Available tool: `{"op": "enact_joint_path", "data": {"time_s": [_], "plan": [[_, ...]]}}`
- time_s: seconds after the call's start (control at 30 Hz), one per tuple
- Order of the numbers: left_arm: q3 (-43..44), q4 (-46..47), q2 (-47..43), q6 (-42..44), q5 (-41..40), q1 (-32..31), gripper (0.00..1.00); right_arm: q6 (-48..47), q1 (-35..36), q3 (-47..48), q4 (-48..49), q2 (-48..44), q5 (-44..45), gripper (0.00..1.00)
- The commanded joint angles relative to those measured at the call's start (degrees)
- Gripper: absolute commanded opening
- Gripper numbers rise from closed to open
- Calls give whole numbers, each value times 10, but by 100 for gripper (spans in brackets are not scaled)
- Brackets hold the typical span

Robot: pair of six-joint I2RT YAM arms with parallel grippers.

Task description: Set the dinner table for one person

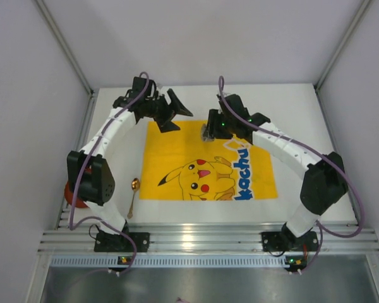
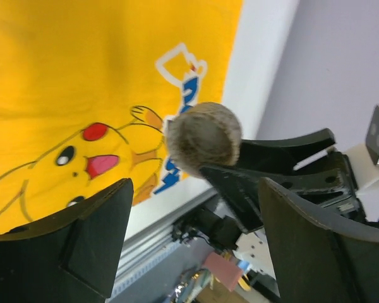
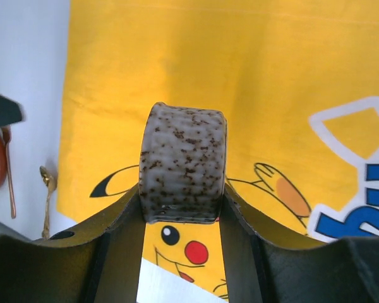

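Note:
A speckled grey cup hangs above the yellow Pikachu mat, with my right gripper shut on its sides. From above, the cup is over the mat's far edge. My left gripper stands open beside it with nothing between its fingers. In the left wrist view the cup's round end is just beyond them, clamped by the right gripper's black fingers. The mat lies on the white dinner table. From above, the left gripper is left of the cup.
A gold spoon lies on the table just left of the mat. A red object sits at the left edge, partly hidden by the left arm. A thin copper utensil lies beside it. The aluminium rail runs along the near edge.

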Motion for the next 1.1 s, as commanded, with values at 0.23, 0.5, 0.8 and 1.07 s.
{"op": "enact_joint_path", "data": {"time_s": [0.23, 0.5, 0.8, 1.07], "plan": [[-7, -186, -92, 207, -252, 102, 85, 33, -213, -52, 59, -10, -109, 0], [-123, -212, -126, 284, -370, 206, 84, 15, -288, -8, 82, 126, -208, 0], [-182, -207, -166, 296, -387, 226, 84, 17, -319, -27, 113, 160, -228, 0], [-204, -211, -168, 299, -426, 236, 83, -33, -340, -76, 82, 124, -199, 69]]}}
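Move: The right hand, already holding the cup, aims for the placemat's far right area, about 9 cm ahead, 18 cm right and 15 cm below; the blue lettering lies some 16 cm nearer the base than that spot. From the open left hand the red plate lies about 20 cm back, 33 cm left and 21 cm below; at its height, the fork is 21 cm back and 28 cm left, the spoon 23 cm back and 18 cm left. Right hand takes cup 18 cm right, down and forward, then opens; left sweeps 28 cm left towards plate. ##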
